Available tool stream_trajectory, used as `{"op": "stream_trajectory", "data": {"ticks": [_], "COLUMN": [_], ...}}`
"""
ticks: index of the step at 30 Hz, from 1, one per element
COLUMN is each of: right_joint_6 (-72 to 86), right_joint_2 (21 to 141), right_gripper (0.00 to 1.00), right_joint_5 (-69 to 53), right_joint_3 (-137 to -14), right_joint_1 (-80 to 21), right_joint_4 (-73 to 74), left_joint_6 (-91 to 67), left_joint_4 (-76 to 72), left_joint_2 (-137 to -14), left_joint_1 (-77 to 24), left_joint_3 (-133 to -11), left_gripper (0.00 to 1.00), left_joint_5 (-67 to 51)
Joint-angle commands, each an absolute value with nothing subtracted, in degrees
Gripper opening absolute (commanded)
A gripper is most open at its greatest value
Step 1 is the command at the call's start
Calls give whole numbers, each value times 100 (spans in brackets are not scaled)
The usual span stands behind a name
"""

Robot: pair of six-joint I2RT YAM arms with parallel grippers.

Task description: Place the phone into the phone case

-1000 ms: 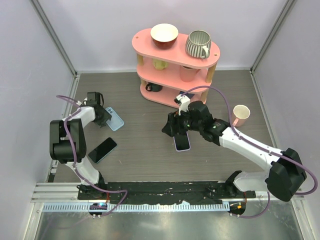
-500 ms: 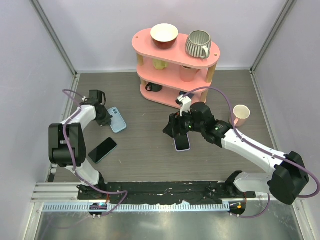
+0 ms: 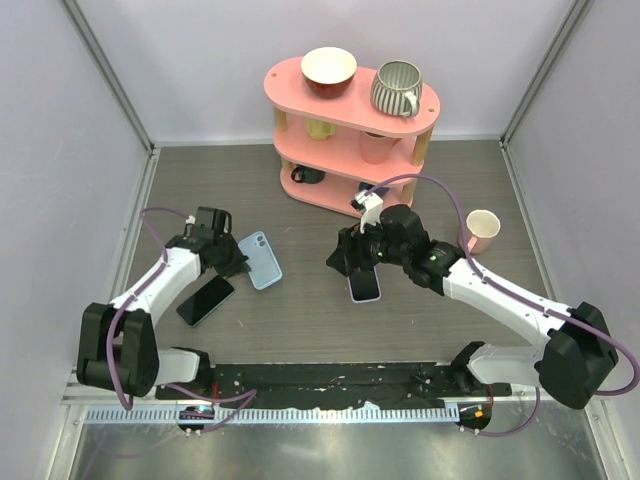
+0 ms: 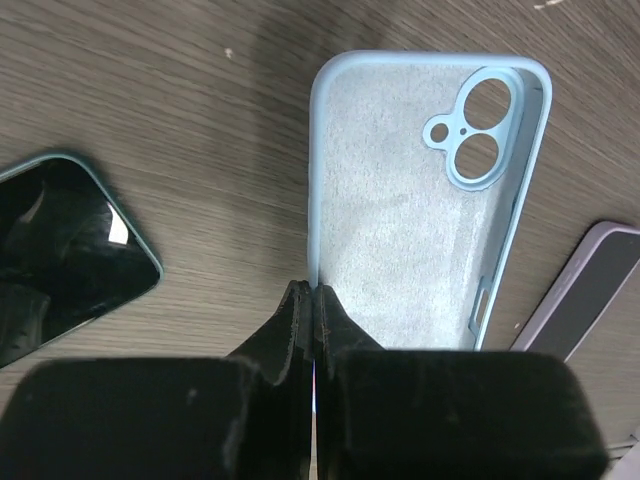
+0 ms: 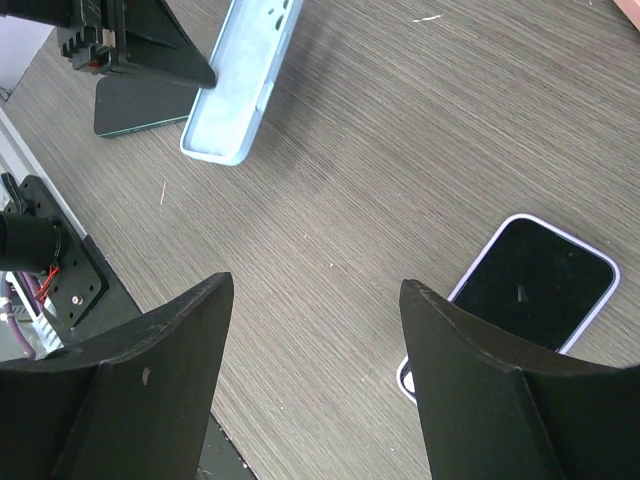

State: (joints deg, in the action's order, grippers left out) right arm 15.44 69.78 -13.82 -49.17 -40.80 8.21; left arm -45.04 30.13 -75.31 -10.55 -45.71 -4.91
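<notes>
A light blue phone case (image 3: 262, 259) is held up off the table, open side up; the left wrist view shows its inside and camera cutout (image 4: 410, 200). My left gripper (image 3: 238, 262) is shut on the case's near left edge (image 4: 312, 290). A dark phone with a green edge (image 3: 205, 300) lies face up just left of it (image 4: 60, 250). A lavender-edged phone (image 3: 364, 285) lies face up in the middle. My right gripper (image 3: 345, 258) hovers open and empty above the table, beside that phone (image 5: 535, 285). The case also shows in the right wrist view (image 5: 240, 85).
A pink three-tier shelf (image 3: 350, 95) stands at the back with a bowl (image 3: 328, 70), a striped mug (image 3: 396, 88) and other cups. A pink cup (image 3: 482, 230) stands at the right. Walls close in on both sides.
My left gripper has carried the blue case to the right and nearer, away from the left wall and past the dark phone. The right arm has barely moved.
</notes>
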Motion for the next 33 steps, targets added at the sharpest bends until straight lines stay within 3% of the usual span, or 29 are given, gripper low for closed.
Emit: {"op": "stream_trajectory", "data": {"ticks": [1, 12, 17, 18, 21, 22, 27, 30, 33], "right_joint_6": [1477, 1406, 1362, 1354, 1354, 1354, 1362, 1362, 1354], "right_joint_2": [6935, 6943, 6900, 6891, 6891, 6891, 6873, 6847, 6820], "right_gripper": [73, 73, 73, 73, 74, 73, 74, 74, 74], "right_joint_5": [-1319, -1037, -888, -888, -879, -879, -879, -879, -853], "right_joint_3": [-4948, -4992, -4940, -4939, -4913, -4913, -4904, -4887, -4878], "right_joint_1": [-4078, -4061, -4069, -4069, -4061, -4061, -4061, -4061, -4061], "right_joint_4": [571, 712, 773, 791, 774, 791, 791, 791, 800], "left_joint_6": [-4687, -3903, -4016, -4130, -4576, -4710, -6105, -8010, -9787], "left_joint_4": [2715, 2856, 2786, 2795, 2979, 2997, 3725, 4551, 4264], "left_joint_2": [-7435, -9147, -9430, -9431, -9291, -9194, -8132, -7271, -6132], "left_joint_1": [-1230, -2495, -2566, -2593, -2610, -2610, -2514, -2347, -2102], "left_joint_3": [-4649, -5651, -5766, -5757, -5687, -5652, -5721, -5661, -4828], "left_gripper": [0, 0, 0, 10, 59, 65, 86, 98, 96], "left_joint_5": [-509, -589, -677, -625, -274, -229, 991, 2264, 2777]}}
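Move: The left hand, its fingers already shut on the left rim of the blue phone case, is taking the case to a clear patch of table about 13 cm to its right, level ahead and some 4 cm below; the case's middle now lies 4 cm right and 1 cm ahead. The dark phone is about 13 cm left and 9 cm back, the lavender-cased phone some 32 cm right and 3 cm back. From the right hand the patch lies about 14 cm left, 4 cm ahead and 15 cm below. Keeping its pinch on the rim, the left hand carries the blue case about 9 cm right towards the lavender-cased phone while sinking some 4 cm to the table and turning about 20 degrees clockwise, so that the case comes round to point straight ahead. There the fingers open wide and let go of the rim, and the empty hand rises about 9 cm and draws off some 6 cm to the left, turning back counter-clockwise by about 40 degrees. ##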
